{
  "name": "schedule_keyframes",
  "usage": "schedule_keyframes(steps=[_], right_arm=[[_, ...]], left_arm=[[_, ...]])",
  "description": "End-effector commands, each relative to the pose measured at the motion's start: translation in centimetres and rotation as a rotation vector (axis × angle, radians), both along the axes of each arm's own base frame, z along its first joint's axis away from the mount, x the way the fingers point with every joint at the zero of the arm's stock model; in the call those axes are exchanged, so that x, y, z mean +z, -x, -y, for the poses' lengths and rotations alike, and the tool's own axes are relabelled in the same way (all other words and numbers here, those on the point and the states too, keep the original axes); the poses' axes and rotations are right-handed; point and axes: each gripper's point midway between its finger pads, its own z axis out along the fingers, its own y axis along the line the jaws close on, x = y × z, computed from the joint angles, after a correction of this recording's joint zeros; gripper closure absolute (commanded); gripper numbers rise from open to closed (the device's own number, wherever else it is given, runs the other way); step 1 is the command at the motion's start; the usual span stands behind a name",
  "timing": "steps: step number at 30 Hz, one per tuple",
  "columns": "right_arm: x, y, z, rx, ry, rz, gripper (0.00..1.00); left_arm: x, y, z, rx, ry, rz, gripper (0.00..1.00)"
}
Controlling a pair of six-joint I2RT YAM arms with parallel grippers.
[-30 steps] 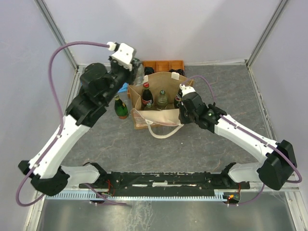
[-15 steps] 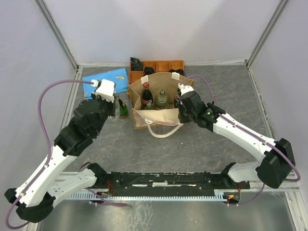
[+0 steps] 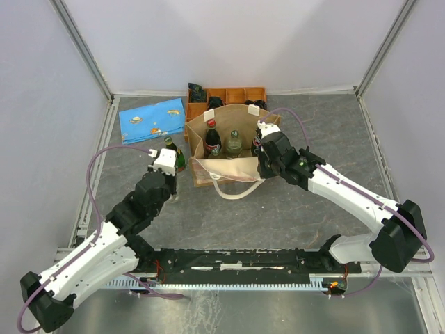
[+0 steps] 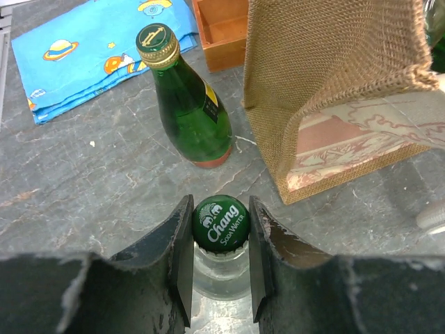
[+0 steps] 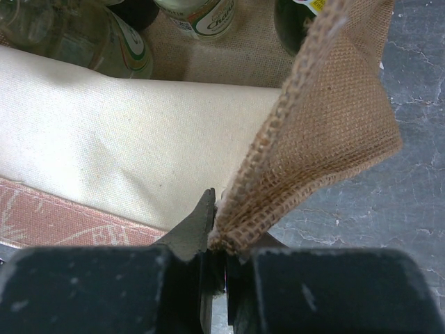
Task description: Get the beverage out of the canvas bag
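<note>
The tan canvas bag (image 3: 224, 161) stands open mid-table, also seen in the left wrist view (image 4: 327, 83). Inside it are a dark red-capped bottle (image 3: 212, 139) and a clear bottle (image 3: 234, 142). My right gripper (image 5: 222, 261) is shut on the bag's right rim (image 5: 320, 132); from above it (image 3: 264, 154) sits at the bag's right edge. My left gripper (image 4: 220, 229) is shut on the neck of a clear soda-water bottle with a green cap (image 4: 220, 223), left of the bag and outside it. From above, that gripper (image 3: 167, 172) is low, just in front of a green bottle (image 3: 175, 157) standing on the table (image 4: 186, 111).
An orange compartmented tray (image 3: 240, 93) stands behind the bag, its corner (image 4: 221, 31) visible from the left wrist. A flat blue patterned pouch (image 3: 151, 118) lies at the back left (image 4: 83, 49). The bag's cream handle (image 3: 236, 191) droops onto the table in front.
My left arm has swung from high behind the bag's left side down and toward the near left, carrying the clear bottle. The right arm has held still on the bag's rim.
</note>
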Motion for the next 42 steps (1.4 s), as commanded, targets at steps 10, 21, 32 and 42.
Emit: schedule_keyframes(steps=[10, 21, 32, 42], right_arm=[[2.2, -0.2, -1.4, 0.042, -0.067, 0.032, 0.89], [2.2, 0.1, -1.3, 0.045, -0.068, 0.035, 0.88], [2.0, -0.2, -1.5, 0.047, -0.076, 0.037, 0.88], [2.4, 0.2, -1.0, 0.029, -0.085, 0.044, 0.89]], left_arm=[[4.1, -3.3, 1.7, 0.081, 0.265, 0.234, 0.97], [0.9, -2.9, 1.9, 0.093, 0.26, 0.138, 0.68], [4.5, -2.6, 1.5, 0.085, 0.268, 0.177, 0.01], [19.1, -3.7, 8.6, -0.297, 0.261, 0.387, 0.06]])
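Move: The left gripper already holds the clear bottle by its neck, just above the table; its set-down spot is on bare table about 2 cm ahead, 2 cm right and some 20 cm below that hand. The green bottle stands about 11 cm ahead and 2 cm left of the left hand, and the canvas bag's middle some 15 cm ahead and 20 cm right. From the right hand, which grips the bag's rim, the spot lies about 28 cm left, level fore-and-aft, 16 cm below. Ease the left gripper down about 3.5 cm, a little forward and right, until the clear bottle stands on the table short of the green bottle. Open the fingers wide to let go of its neck, then lift clear some 14 cm, swinging right towards the bag late in the rise while the fingers tip up. Keep the right gripper still, pinching the bag's rim. ##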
